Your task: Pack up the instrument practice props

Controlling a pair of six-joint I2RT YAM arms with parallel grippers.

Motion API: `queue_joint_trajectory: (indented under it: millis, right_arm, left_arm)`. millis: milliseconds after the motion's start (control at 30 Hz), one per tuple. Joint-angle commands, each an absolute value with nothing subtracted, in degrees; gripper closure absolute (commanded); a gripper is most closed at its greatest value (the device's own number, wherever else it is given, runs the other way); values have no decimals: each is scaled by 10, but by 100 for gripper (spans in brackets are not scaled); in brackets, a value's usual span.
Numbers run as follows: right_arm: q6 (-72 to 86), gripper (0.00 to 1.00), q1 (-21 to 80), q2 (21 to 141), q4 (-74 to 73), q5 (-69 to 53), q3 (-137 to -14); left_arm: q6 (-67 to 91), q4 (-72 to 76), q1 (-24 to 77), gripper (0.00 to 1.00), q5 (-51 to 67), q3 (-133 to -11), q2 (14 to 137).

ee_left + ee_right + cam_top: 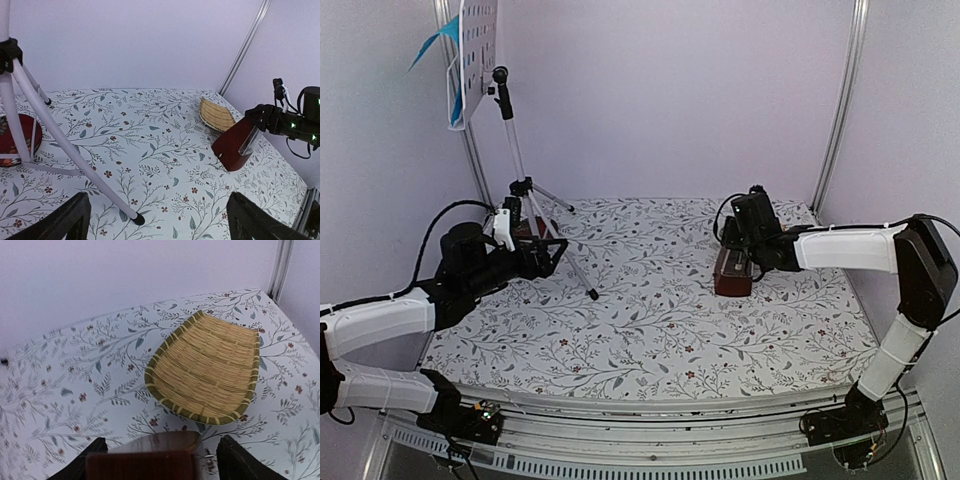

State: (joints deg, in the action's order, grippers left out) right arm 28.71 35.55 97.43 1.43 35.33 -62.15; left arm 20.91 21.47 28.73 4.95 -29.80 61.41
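The silver tripod music stand (516,150) rises at the back left, its white perforated desk (480,40) carrying blue and cream music sheets (448,62). One stand leg (60,142) slants down to a black foot (136,218). My left gripper (553,257) (160,227) is open wide and raised beside that leg, holding nothing. The dark brown metronome (732,272) (234,146) (140,465) stands upright on the table at the right. My right gripper (736,248) (155,465) straddles its top, open, with a gap showing at the right finger (242,460).
A woven bamboo basket (210,367) (215,114) lies just beyond the metronome near the back right corner. A red round floral object (528,228) (17,139) sits between the tripod legs. Metal frame posts (840,100) stand at the back corners.
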Motion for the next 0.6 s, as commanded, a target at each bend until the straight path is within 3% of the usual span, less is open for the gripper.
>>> queue_joint_trajectory:
  millis: [0,100,233,433,567]
  right_arm:
    - [289,16,354,942,-28,331,-597]
    - [253,0,354,898,19,261,-579]
    - [215,1,354,836,17,230,-574]
    - [158,1,342,725,7,179,-549]
    - [126,1,322,673,19,79,-527]
  left_arm:
    - [226,199,274,3,42,-291,607]
    - [246,182,260,3,23,-291,595]
    - [244,140,198,2,54,-299,555]
    - [184,93,27,2,268,-368,569]
    - [179,192,-70,2,436,-420,635]
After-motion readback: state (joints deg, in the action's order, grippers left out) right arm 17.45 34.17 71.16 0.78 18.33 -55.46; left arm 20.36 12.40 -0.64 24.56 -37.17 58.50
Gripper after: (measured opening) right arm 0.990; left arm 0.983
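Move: The metronome stands between the right hand's fingers near its top, with its middle about 7 cm straight below the hand. The bamboo basket lies some 17 cm ahead of the right hand, 8 cm to its right and about 15 cm below. From the left hand, the metronome is about 46 cm to the right, 12 cm ahead and 12 cm lower; the tripod's near foot is about 10 cm ahead, 8 cm right and 21 cm below. The metronome is let go by the right hand: its already loosening fingers spread fully, and the hand dips a centimetre, then climbs about 13 cm while backing off some 6 cm, tipping up and turning roughly 20 degrees counter-clockwise. Meanwhile the empty, open left hand sweeps some 13 cm left, away from the tripod's near foot, rising a little and edging forward. ##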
